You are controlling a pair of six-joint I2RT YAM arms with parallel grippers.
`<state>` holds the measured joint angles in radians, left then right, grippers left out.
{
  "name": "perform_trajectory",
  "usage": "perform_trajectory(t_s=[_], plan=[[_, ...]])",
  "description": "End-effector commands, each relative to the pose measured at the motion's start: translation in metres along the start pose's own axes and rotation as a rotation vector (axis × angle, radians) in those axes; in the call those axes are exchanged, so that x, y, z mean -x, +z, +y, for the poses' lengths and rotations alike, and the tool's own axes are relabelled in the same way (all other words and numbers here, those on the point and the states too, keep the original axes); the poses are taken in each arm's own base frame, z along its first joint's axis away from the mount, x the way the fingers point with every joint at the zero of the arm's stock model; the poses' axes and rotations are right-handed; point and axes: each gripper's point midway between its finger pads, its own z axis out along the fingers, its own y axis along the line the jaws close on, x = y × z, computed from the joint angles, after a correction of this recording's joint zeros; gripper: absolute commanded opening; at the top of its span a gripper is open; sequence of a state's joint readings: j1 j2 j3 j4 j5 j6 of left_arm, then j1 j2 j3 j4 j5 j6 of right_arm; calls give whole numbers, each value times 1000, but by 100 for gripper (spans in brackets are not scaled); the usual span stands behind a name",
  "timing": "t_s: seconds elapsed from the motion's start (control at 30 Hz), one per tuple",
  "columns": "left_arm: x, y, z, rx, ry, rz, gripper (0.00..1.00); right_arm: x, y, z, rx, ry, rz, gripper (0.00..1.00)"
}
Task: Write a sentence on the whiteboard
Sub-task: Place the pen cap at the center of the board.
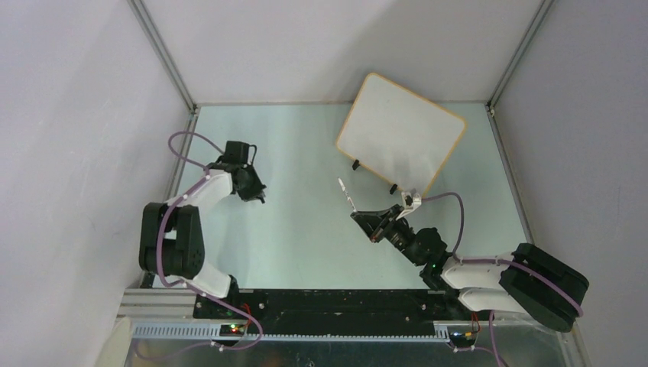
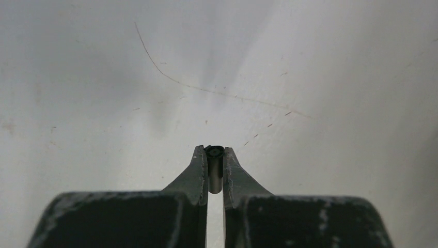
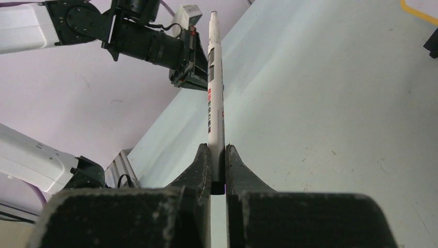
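The whiteboard (image 1: 401,134) stands tilted at the back right on two black feet, its orange rim (image 3: 417,11) just in the right wrist view. No sentence is in view on its white face. My right gripper (image 1: 361,216) (image 3: 217,151) is shut on a white marker (image 1: 348,196) (image 3: 215,88), held by its rear end. The marker points to the back and slightly left, and it is a short way in front of the board's lower left corner. My left gripper (image 1: 258,194) (image 2: 215,154), over the table's left side, is shut on a small dark marker cap (image 2: 215,170).
Grey enclosure walls rise on three sides of the pale table (image 1: 306,229). The left arm (image 3: 150,41) shows beyond the marker tip in the right wrist view. The table under the left gripper has scratches and specks (image 2: 206,90).
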<state>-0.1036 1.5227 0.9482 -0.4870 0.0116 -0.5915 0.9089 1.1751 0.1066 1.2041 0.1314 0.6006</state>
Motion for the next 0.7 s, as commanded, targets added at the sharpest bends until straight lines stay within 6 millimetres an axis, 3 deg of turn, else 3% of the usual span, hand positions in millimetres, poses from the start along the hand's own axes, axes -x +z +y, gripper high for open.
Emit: perform_trajectory(t_s=[0.0,0.23,0.37,0.43,0.47,0.53,0.63,0.67], plan=[[-20,9,6,32,98,73,0,8,-3,5,21,-6,-42,0],[-24,14,15,85,126,80,8,9,-4,4,19,-2,-49,0],[-27,15,10,52,123,80,27,11,-4,2,10,-1,-58,0],[-26,12,9,35,120,57,44,12,-4,2,8,-1,-64,0],[-24,9,7,23,119,38,61,13,-4,2,9,-1,-66,0],[-20,1,4,1,118,5,80,13,-4,2,8,-1,-68,0],[-7,-17,-8,-63,120,-71,95,19,-4,8,36,-16,-82,0],[2,-29,-21,-137,126,-130,98,20,-4,8,37,-17,-77,0]])
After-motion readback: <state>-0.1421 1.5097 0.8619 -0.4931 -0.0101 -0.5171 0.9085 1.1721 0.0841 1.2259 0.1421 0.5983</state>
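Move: The left gripper already holds the pen cap low over bare table; the spot to set it on is about 2 cm back and 4 cm down, straight below otherwise. The whiteboard's middle is far off, some 43 cm right, 24 cm ahead and 3 cm lower; the marker is about 25 cm right, 5 cm back and 12 cm higher. From the right gripper that spot is some 26 cm left, 10 cm ahead and 14 cm down. Lower the left gripper about 3 cm while drawing it back 2 cm, fingers mostly pointing down, until the pen cap is at the tabletop. Stop there, then open the fingers nearly full to let go of the cap, easing back another centimetre and just beginning to lift. Keep the right gripper shut on the marker, almost still. ##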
